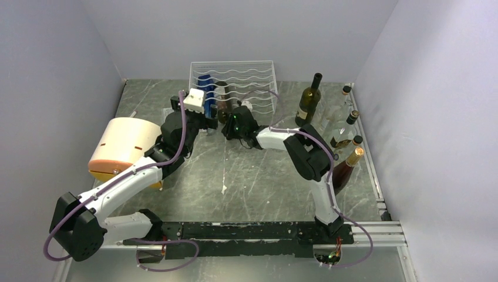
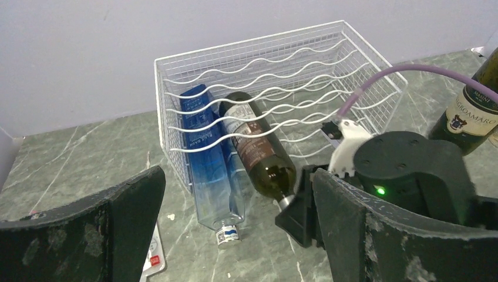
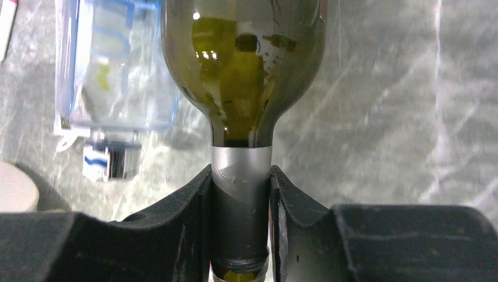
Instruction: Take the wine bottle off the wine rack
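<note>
The white wire wine rack (image 1: 249, 73) (image 2: 293, 70) stands at the back of the table. A dark green wine bottle (image 2: 258, 147) (image 1: 223, 104) (image 3: 244, 64) with a brown label lies in its lowest tier, neck pointing out towards the arms. My right gripper (image 3: 241, 200) (image 1: 228, 124) (image 2: 300, 205) is shut on the bottle's grey-foiled neck, both fingers pressed against it. My left gripper (image 2: 238, 194) (image 1: 204, 116) hangs wide open just left of it, in front of the rack, holding nothing.
A clear blue square bottle (image 2: 205, 158) (image 3: 111, 70) lies in the rack beside the wine bottle, on its left. A cream drum (image 1: 123, 147) sits at the left. Several upright bottles (image 1: 308, 100) (image 1: 346, 167) stand along the right wall. A small card (image 2: 154, 258) lies on the tabletop.
</note>
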### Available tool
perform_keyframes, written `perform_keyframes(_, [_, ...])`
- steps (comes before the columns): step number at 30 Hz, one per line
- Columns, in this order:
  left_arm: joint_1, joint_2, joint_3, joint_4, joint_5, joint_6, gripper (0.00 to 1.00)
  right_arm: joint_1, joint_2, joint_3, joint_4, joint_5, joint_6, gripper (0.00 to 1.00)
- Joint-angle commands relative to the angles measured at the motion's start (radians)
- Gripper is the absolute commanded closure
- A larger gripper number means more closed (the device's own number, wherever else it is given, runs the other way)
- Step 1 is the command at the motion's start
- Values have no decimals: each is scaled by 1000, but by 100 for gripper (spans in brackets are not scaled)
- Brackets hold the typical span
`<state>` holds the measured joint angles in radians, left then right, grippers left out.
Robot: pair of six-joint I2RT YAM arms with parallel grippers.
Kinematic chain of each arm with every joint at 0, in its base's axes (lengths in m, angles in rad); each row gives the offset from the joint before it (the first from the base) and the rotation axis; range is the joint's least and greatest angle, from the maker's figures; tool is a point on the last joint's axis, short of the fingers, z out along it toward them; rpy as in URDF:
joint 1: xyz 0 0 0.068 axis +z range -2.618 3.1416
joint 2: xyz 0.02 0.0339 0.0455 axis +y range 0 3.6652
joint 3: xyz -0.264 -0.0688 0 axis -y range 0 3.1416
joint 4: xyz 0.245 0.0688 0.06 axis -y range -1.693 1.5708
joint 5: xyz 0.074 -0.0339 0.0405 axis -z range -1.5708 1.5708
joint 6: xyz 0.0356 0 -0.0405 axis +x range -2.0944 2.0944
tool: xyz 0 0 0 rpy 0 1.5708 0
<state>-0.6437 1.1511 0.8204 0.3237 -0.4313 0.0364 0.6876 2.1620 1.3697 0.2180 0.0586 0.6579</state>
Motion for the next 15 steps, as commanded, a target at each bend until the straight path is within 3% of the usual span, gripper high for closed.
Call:
perform_keyframes(1, [10, 4, 31, 6, 24, -15, 1, 7, -130, -96, 71, 35, 13, 83])
perform_keyframes(8, [12, 10, 31, 6, 35, -19, 1, 8, -323, -303, 91, 21, 42, 100])
perform_keyframes(15, [13, 29, 34, 8, 97, -23, 1, 6, -534, -485, 32, -38, 20, 100])
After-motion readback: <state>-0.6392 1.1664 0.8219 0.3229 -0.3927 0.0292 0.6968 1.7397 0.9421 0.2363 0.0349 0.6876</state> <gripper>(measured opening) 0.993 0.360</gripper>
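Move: The right gripper already grips the wine bottle by its neck, the bottle's middle some 11 cm ahead, 1 cm left and 4 cm above. The open table it is drawn towards lies roughly 18 cm right, 14 cm back and 6 cm below. The rack's middle is about 18 cm ahead and 2 cm right, the blue bottle 9 cm ahead and 9 cm left, both slightly above. From the left gripper the wine bottle lies about 17 cm ahead, 6 cm right and 21 cm below. Keep the right fingers shut on the wine bottle's neck and draw it back and to the right, away from the rack and the blue bottle, towards the open table, about 10 cm in all at a steady, brisk pace. Start nearly level, then lift as you pull, ending some 4 cm higher, with the wrist held at nearly the same slant. ##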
